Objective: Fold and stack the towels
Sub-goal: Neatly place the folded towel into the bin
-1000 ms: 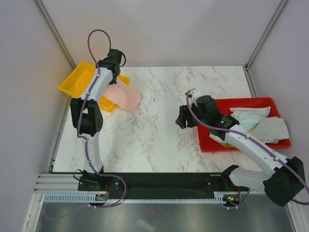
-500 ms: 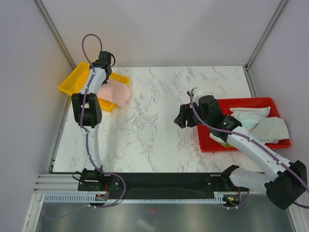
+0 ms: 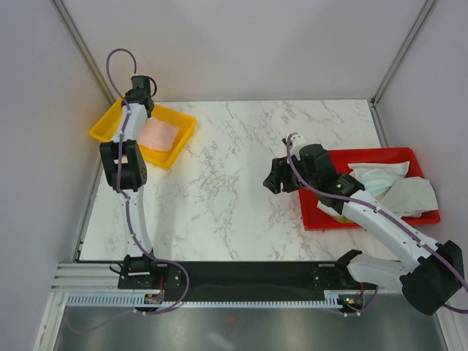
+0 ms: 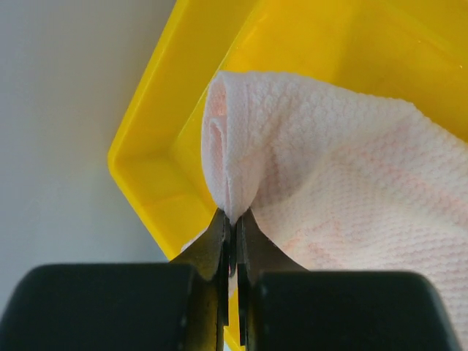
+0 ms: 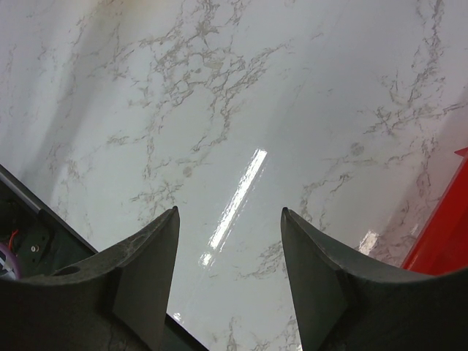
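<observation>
A pale pink towel lies in the yellow tray at the back left. My left gripper is shut on a bunched fold of this pink towel, over the tray's corner. In the top view the left gripper sits at the tray's far side. More towels lie crumpled in the red tray on the right: a mint green one, a grey one and a pale one. My right gripper hangs open over bare marble, left of the red tray.
White marble tabletop spans the space between the two trays. Grey walls close in the left, back and right sides. The red tray's corner shows at the right edge of the right wrist view.
My left arm has swung back and to the left, dragging the pink towel from over the yellow tray's right rim into the tray. The right arm has stayed nearly still.
</observation>
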You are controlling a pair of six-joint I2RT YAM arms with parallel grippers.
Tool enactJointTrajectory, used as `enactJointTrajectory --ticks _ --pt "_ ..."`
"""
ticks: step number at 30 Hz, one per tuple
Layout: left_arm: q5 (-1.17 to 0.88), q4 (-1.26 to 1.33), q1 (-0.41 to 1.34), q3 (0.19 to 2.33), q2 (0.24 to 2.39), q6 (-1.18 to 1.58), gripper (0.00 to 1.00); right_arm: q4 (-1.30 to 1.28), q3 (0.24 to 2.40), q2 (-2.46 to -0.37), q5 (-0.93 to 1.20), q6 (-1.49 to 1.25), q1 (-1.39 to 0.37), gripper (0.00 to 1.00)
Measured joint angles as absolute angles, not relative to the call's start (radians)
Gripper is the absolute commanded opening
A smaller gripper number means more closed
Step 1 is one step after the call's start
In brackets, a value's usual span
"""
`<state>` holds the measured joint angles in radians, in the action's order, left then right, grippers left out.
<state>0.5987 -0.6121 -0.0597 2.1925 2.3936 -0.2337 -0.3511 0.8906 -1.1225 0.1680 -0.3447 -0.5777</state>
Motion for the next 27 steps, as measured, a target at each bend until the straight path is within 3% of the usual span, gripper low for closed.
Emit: enactJointTrajectory --ticks 3,6,7,10,13,15,23,27 --pt "0.597 -0.587 -0.074 2.209 2.431 -0.239 0.1 -0.352 0.891 -1.133 0.167 -0.345 -0.578 0.66" --pt "0.6 -0.569 -0.079 2.222 2.476 -0.251 0.37 -0.352 0.891 -1.144 0.167 -0.345 -0.578 0.66" --pt "0.602 -0.566 -0.079 2.226 2.49 -0.255 0.55 -0.352 0.891 -1.147 0.167 -0.345 -0.578 0.66" --pt "0.61 -0.566 -0.079 2.229 2.511 -0.26 0.73 -0.353 0.895 -1.156 0.162 -0.347 -0.578 0.66" --pt "0.633 -0.564 -0.077 2.243 2.51 -0.257 0.8 -0.352 0.907 -1.164 0.154 -0.348 -0.578 0.66" --pt "0.645 -0.558 -0.072 2.252 2.497 -0.257 0.99 -0.353 0.914 -1.166 0.147 -0.349 -0.578 0.66" --pt "0.68 -0.556 0.006 2.246 2.326 -0.231 1.0 -0.385 0.953 -1.168 0.046 -0.371 -0.577 0.67" --pt "0.623 -0.593 0.184 2.191 2.181 -0.148 1.0 -0.474 1.075 -1.212 -0.118 -0.414 -0.519 0.68"
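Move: The folded pink towel lies partly in the yellow bin, its left end still pinched and raised in the left hand. Its middle is about 7 cm right of that hand, 6 cm back and 6 cm below; the bin's left corner is some 11 cm left and 5 cm back. From the open right hand, the towel is roughly 40 cm left and 24 cm ahead, while the red bin's middle is 30 cm right and 2 cm ahead. The towel's held end is lowered about 5 cm into the yellow bin as the left fingers open, letting go of it. The left hand then lifts some 16 cm and sweeps about 15 cm right, away from the towel, its fingers tipping up. Late on, the open right hand heads forward and right towards the red bin, turning clockwise about 20 degrees. ##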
